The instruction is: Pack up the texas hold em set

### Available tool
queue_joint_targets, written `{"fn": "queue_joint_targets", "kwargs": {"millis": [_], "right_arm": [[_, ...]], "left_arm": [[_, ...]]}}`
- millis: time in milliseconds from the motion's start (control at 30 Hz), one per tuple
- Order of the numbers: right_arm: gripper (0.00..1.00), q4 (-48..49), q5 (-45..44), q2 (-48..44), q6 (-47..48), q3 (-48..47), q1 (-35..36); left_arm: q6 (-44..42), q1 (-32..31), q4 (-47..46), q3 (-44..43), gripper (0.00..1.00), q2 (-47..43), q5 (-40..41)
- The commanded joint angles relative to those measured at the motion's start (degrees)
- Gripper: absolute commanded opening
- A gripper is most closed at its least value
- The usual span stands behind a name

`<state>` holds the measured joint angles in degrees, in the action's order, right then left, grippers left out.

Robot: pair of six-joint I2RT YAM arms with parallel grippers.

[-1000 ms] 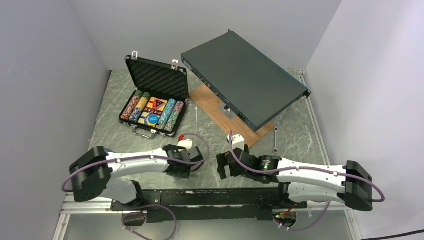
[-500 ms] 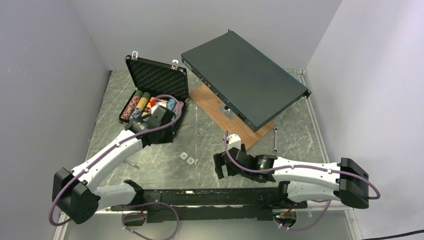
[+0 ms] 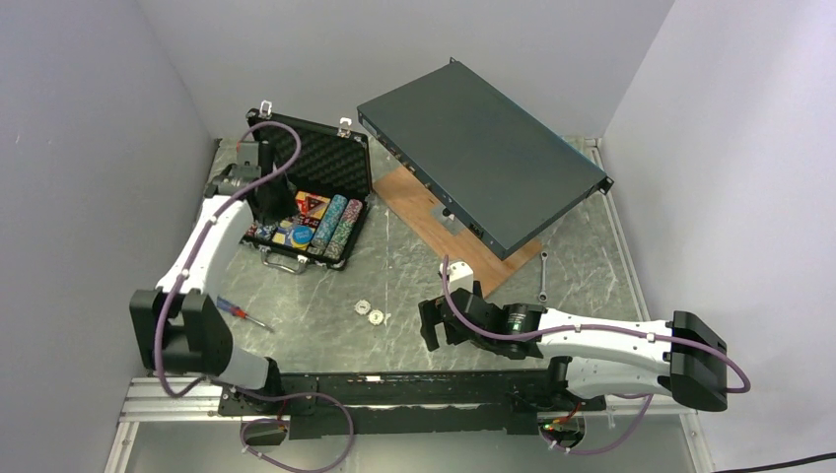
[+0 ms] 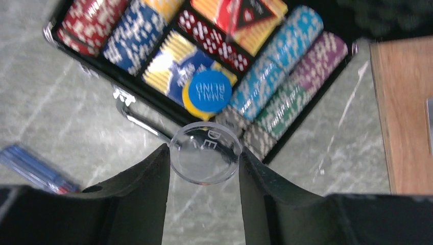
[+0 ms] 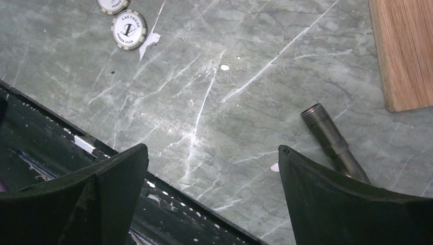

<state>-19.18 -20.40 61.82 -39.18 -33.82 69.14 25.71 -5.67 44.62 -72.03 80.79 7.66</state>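
Note:
The texas hold em set's black case (image 3: 320,158) lies open at the back left, its foam lid upright and rows of coloured chips (image 3: 335,225) inside. My left gripper (image 3: 270,209) hangs over the case's left half. In the left wrist view my left gripper (image 4: 204,153) is shut on a clear round disc (image 4: 205,161) lettered "DE", above the case's front edge (image 4: 311,104). A blue disc (image 4: 206,91) rests on a yellow one. Two loose chips (image 3: 368,311) lie on the table. My right gripper (image 3: 439,330) (image 5: 212,153) is open and holds nothing, low near the front edge.
A large dark-grey metal box (image 3: 478,163) leans over a wooden board (image 3: 424,222) at the back right. A small wrench (image 3: 543,276) lies right of the board. A screwdriver (image 3: 242,312) lies at the front left. A metal pipe piece (image 5: 334,145) sits by my right finger.
My left arm has swung from the table's front to above the open case, uncovering the two loose chips. My right gripper has shifted only slightly.

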Motion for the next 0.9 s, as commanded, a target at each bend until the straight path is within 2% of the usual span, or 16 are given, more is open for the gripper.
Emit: {"fn": "queue_joint_targets", "kwargs": {"millis": [0,367,567,867], "right_arm": [[1.0,3.36,0.78,-0.65,-0.8,-0.84,0.08],[0.99,4.07,1.59,1.21,-1.66,-0.59,0.09],[0.99,4.3,1.64,1.17,-1.95,-0.55,0.11],[1.0,4.93,1.74,1.74,-2.6,0.06,0.11]], "left_arm": [[-3.64,4.75,-4.57,-6.37,0.0,6.92,-3.95],[-5.27,5.59,-0.11,-16.11,0.0,23.2,2.62],[-5.85,5.58,-2.52,-13.84,0.0,25.5,1.09],[-5.98,5.63,-2.11,-15.46,0.0,29.91,0.61]]}}
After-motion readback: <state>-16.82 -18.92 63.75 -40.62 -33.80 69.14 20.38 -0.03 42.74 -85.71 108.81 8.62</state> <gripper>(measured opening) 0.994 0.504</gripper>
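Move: In the open case, the blue card deck lies about 8 cm ahead of the left hand, which already holds the clear dealer disc, some 3 cm to its left and 13 cm below. The blue disc sits about 5 cm ahead and 1 cm left, the dice 12 cm ahead and 1 cm left, and the all-in triangle 15 cm ahead and 3 cm right. From the right hand the deck is roughly 29 cm ahead and 37 cm left. Carrying the clear dealer disc in over the case, the left hand finishes its swing forward and to the left, then sinks nearly straight down towards the blue card deck, about 9 cm lower in all. Its fingers tip some 13 degrees nearer to vertical and keep their pinch on the disc's edges. ##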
